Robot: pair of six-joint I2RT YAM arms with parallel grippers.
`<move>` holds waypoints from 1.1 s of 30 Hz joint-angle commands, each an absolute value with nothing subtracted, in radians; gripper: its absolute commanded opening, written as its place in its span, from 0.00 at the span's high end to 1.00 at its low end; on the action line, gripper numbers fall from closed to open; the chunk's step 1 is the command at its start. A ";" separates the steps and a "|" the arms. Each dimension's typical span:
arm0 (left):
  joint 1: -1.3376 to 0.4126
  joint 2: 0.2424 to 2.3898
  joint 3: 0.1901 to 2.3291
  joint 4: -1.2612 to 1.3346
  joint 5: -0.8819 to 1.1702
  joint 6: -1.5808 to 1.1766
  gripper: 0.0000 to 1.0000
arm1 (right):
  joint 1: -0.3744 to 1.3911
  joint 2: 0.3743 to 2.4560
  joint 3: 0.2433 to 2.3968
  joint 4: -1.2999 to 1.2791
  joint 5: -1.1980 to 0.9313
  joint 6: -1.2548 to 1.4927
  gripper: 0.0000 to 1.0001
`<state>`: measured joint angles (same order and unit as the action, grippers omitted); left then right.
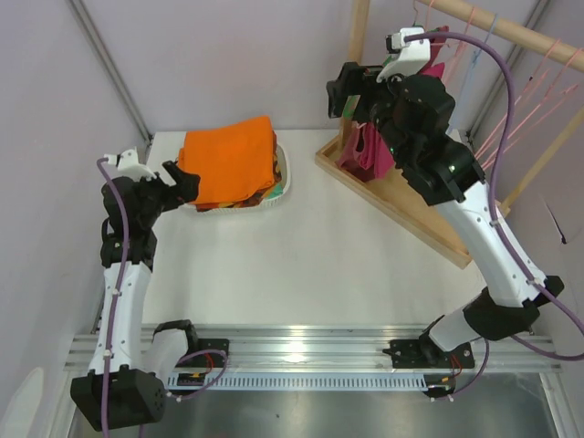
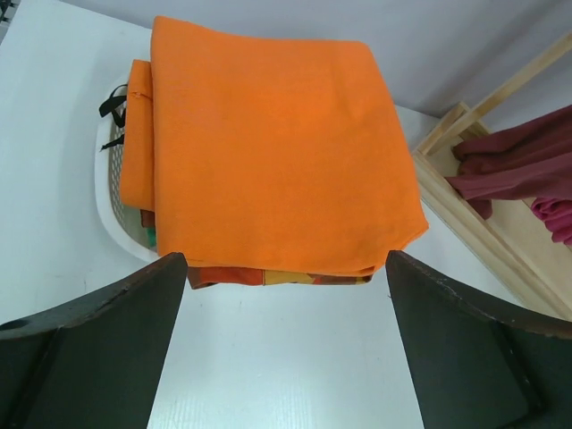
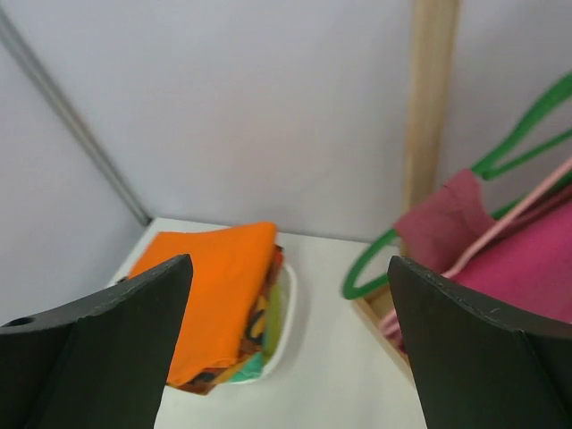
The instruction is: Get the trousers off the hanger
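Observation:
The magenta-pink trousers hang at the right of the right wrist view on the thin light-pink hanger, partly behind my right finger. In the top view they show under my right arm, on the wooden rack. My right gripper is open and empty, raised just left of the rack, apart from the trousers; its jaws stand wide. My left gripper is open and empty beside the orange folded cloth, jaws wide.
A darker maroon garment hangs on a green hanger next to the trousers. The orange cloth tops a stack in a white basket. The rack has a wooden base, post and rail with more hangers.

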<state>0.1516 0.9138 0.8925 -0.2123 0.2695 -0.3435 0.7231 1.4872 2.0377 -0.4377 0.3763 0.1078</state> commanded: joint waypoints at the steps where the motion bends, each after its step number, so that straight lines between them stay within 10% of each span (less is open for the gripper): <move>1: 0.133 0.900 0.900 -0.198 0.299 -0.296 0.00 | 0.654 1.511 2.104 -0.518 0.373 0.140 0.01; 12: 0.115 0.865 0.890 -0.202 0.293 -0.273 0.00 | 0.364 1.552 2.114 -0.574 0.258 0.268 0.01; 33: 0.104 0.821 0.882 -0.213 0.265 -0.259 0.01 | 0.256 1.689 2.132 -0.477 0.201 0.339 0.30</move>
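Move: Ahead and to the right of the right hand, the magenta trousers hang on the pink hanger, their middle roughly 18 cm farther out, 13 cm right and 17 cm lower. The green hanger with the maroon trousers hangs some 5 cm beyond them and about 6 cm to their left; the rack's wooden post stands about 32 cm ahead of this hand, 4 cm right. From the left hand, the magenta trousers lie about 19 cm ahead, 48 cm right and 8 cm higher. Swinging right and forward while sinking a little, the right hand lines up with the pink hanger and the magenta trousers, then pushes on forward and down towards them, about 13 cm forward, 12 cm right and 8 cm down in all. The wrist turns clockwise and tips down, some 15 degrees each, while the fingers close from wide open to about three quarters around the hanger's line; contact can't be made out. The left hand eases a couple of centimetres up and back. ##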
